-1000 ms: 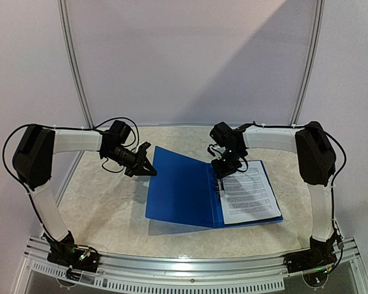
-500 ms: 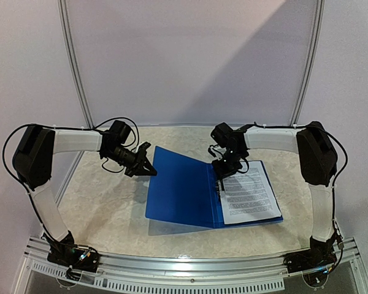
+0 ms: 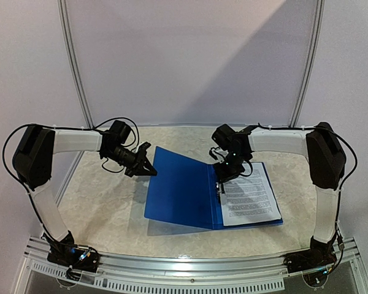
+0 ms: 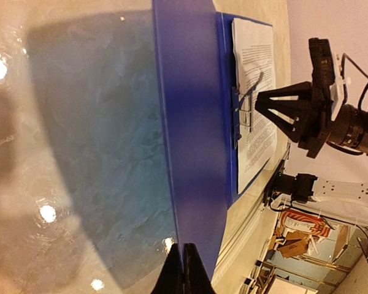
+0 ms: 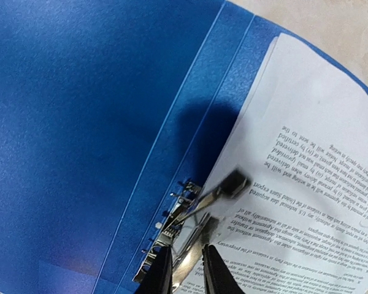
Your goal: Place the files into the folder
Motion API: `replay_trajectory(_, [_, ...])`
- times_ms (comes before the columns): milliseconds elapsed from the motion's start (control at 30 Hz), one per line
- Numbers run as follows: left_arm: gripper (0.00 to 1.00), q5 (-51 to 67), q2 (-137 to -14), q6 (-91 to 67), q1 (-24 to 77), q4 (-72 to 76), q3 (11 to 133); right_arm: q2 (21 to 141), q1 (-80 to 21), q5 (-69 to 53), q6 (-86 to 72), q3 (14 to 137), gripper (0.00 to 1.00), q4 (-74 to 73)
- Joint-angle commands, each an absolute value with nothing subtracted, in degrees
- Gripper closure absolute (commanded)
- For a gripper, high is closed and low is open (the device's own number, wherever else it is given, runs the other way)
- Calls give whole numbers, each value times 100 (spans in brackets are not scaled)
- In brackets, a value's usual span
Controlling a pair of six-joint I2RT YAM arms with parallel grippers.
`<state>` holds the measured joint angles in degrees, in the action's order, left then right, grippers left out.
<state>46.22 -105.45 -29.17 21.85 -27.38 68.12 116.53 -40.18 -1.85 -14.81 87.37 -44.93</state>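
Observation:
The dark-blue folder (image 3: 178,187) lies open on the table. My left gripper (image 3: 149,168) is shut on the left edge of its cover (image 4: 193,122) and holds it lifted and tilted. The files (image 3: 251,196), white sheets with black text, lie on the folder's right half. My right gripper (image 3: 219,185) points down at the spine. In the right wrist view its jaws (image 5: 187,275) stand narrowly apart, over the metal spine clip (image 5: 196,208), whose black-tipped lever is raised over the files (image 5: 306,184). The left wrist view shows the same clip (image 4: 245,113) beside the files (image 4: 257,92).
The marble-patterned tabletop (image 3: 104,202) is bounded by a metal rail (image 3: 190,266) along the near edge and white walls behind. Both arm bases sit at the near corners. Off the table's near edge lies clutter (image 4: 294,245).
The right arm's elbow has swung a little to the right and its wrist has shifted slightly over the spine clip. The left arm and the lifted cover have not moved.

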Motion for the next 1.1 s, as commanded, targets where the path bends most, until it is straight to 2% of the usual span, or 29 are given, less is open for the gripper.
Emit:
replay_trajectory(0, [100, 4529, -10591, -2930, 2149, -2644, 6944, 11363, -4194, -314, -1602, 8517, 81, -4570])
replay_trajectory(300, [100, 4545, -10608, -2927, 2147, -2645, 6943, 10956, -4318, -340, -1773, 8028, 80, -4580])
replay_trajectory(433, [100, 4547, -10621, -2927, 2146, -2643, 6943, 10720, -4304, -133, -1705, 8230, 79, -4633])
replay_trajectory(567, [100, 4563, -10627, -2942, 2152, -2634, 6952, 10948, -4161, -246, -1463, 8736, 68, -4581])
replay_trajectory(667, [100, 4562, -10609, -2946, 2152, -2614, 6959, 11313, -3981, -281, -1256, 9100, 54, -4535])
replay_trajectory(900, [100, 4577, -10626, -2947, 2155, -2620, 6957, 11992, -3659, -806, -1062, 9695, 35, -4290])
replay_trajectory(1067, [100, 4585, -10639, -2948, 2159, -2630, 6970, 12484, -3575, -1202, -1018, 9954, 32, -4219])
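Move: Just under the right fingertips stands the clip's raised lever, its middle about 1 cm ahead, 1 cm right and 2 cm below. The clip itself is some 2 cm back, straight below at 3 cm; the papers' middle is about 12 cm right and 4 cm back, and the folder's cover 15 cm left and 4 cm back. From the left hand, holding the cover's edge, the lever lies roughly 26 cm right, 2 cm ahead and 7 cm lower. Drawing back low along the clip for about 4 cm, fingers barely apart, the right hand then turns upward and arcs some 9 cm forward over the lever. It drops again towards the folder's far edge beyond the clip while the fingers spread to about two-thirds open. The left hand stays put, still pinching the raised cover's edge. ##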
